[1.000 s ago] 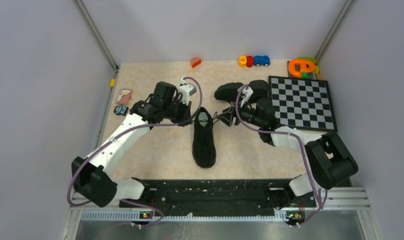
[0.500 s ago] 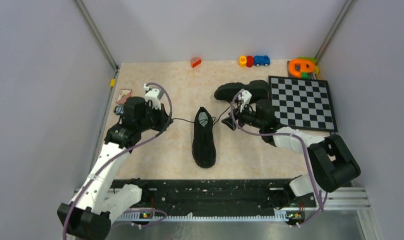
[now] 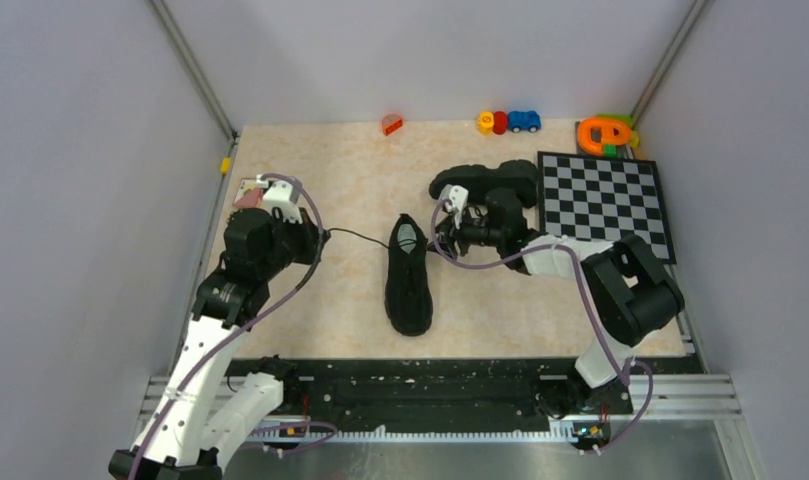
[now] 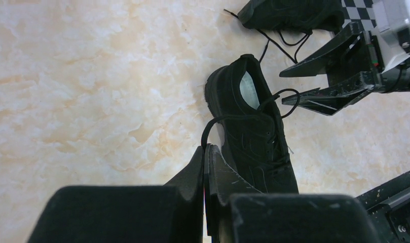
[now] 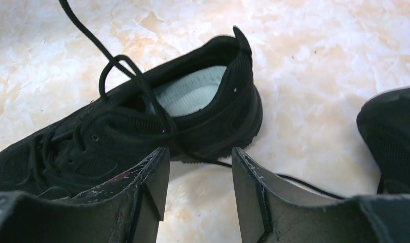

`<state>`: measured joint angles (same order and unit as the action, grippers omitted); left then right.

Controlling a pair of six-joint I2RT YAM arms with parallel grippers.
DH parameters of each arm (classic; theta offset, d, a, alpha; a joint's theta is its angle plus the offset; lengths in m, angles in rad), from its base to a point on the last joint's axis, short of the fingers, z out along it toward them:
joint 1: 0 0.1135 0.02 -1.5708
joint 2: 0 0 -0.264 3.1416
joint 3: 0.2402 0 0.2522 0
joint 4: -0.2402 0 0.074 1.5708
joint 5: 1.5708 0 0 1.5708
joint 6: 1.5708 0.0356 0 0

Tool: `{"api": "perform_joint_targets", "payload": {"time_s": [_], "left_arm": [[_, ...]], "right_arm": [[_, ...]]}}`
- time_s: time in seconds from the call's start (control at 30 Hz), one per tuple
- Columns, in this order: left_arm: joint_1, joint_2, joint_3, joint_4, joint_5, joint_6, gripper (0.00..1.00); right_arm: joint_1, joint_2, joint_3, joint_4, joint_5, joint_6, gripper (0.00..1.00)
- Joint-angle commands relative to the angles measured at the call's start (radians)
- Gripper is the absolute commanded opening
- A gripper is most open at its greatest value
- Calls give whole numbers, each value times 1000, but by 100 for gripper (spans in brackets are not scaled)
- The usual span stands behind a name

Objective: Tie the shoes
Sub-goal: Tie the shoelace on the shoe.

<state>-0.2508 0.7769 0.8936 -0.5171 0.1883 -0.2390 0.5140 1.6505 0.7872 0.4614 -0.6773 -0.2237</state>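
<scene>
One black shoe [image 3: 408, 280] lies mid-table with its pale insole showing and its heel to the far side; it also shows in the left wrist view [image 4: 253, 131] and the right wrist view [image 5: 142, 126]. The second shoe [image 3: 485, 180] lies on its side behind it. My left gripper [image 3: 320, 236] is shut on a thin black lace [image 4: 213, 124], which runs in a slack curve from the shoe out to the left. My right gripper [image 3: 442, 236] is open beside the shoe's heel, its fingers [image 5: 157, 167] either side of a black lace. A loose lace loop [image 5: 116, 66] stands above the tongue.
A chessboard [image 3: 605, 205] lies at the right, close behind the right arm. Small toys [image 3: 508, 122], an orange toy [image 3: 604, 133] and a red block [image 3: 392, 124] sit along the far edge. A card [image 3: 248, 192] lies by the left wall.
My left gripper has pulled away to the left with the lace, drawing it out. My right gripper has shifted left, closer to the shoe's heel.
</scene>
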Motion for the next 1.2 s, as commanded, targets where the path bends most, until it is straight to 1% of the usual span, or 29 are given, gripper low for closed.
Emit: {"api": "perform_joint_targets", "payload": {"time_s": [0.0, 0.1, 0.23, 0.3, 0.37, 0.47, 0.53, 0.57, 0.6, 0.63, 0.77, 1.03, 1.1, 1.17], "left_arm": [[5, -34, 26, 15, -44, -20, 0], [7, -33, 48, -13, -85, -48, 0], [8, 5, 94, -72, -80, -58, 0], [9, 6, 92, -67, -75, -55, 0], [8, 3, 88, -60, -81, -54, 0], [10, 0, 93, -62, -89, -53, 0], [11, -6, 105, -73, -103, -50, 0], [11, -7, 118, -86, -115, -43, 0], [13, -7, 134, -105, -141, -36, 0], [14, -4, 154, -129, -168, -28, 0], [19, 20, 204, -185, -307, -37, 0], [47, 48, 133, -192, -560, -210, 0], [57, 51, 107, -211, -641, -262, 0], [72, 44, 69, -215, -715, -309, 0]], "right_arm": [[32, 47, 82, -41, -44, -134, 49], [38, 85, 115, -94, -110, -186, 49], [39, 83, 127, -119, -186, -240, 45], [38, 87, 134, -114, -220, -245, 37], [38, 94, 149, -122, -232, -248, 22], [37, 84, 146, -115, -243, -251, 7], [31, 65, 121, -55, -240, -211, 0], [24, 53, 107, -18, -230, -176, 0], [16, 42, 96, 12, -204, -101, 0], [9, 27, 88, 18, -178, -61, 0], [-1, -43, 47, -43, -31, 13, 0], [0, -175, -70, -129, 146, 134, 0], [0, -190, -74, -188, 199, 160, 0], [-1, -188, -50, -282, 262, 185, 0]]}}
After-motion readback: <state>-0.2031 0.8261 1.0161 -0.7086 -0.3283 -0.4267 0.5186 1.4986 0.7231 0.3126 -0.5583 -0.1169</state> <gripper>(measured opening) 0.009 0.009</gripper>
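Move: The right hand's open fingers are almost on the loose lace beside the shoe: it lies about 2 cm to their left, 2 cm back and 2 cm below. From there the half-made knot is some 6 cm left, 1 cm ahead; the shoe's middle 6 cm left, 6 cm back; the other shoe 15 cm ahead, 10 cm right. The left hand already holds the other lace end, the knot about 7 cm ahead, 15 cm right and 15 cm below. The right fingers shut on the loose lace after easing about 2 cm left, slightly back and down, then draw it some 5 cm to the right, away from the shoe. The left hand keeps its pinch, creeps left, then pulls quickly away to about 10 cm left overall, arcing up and down again and turning some 35 degrees counter-clockwise. ##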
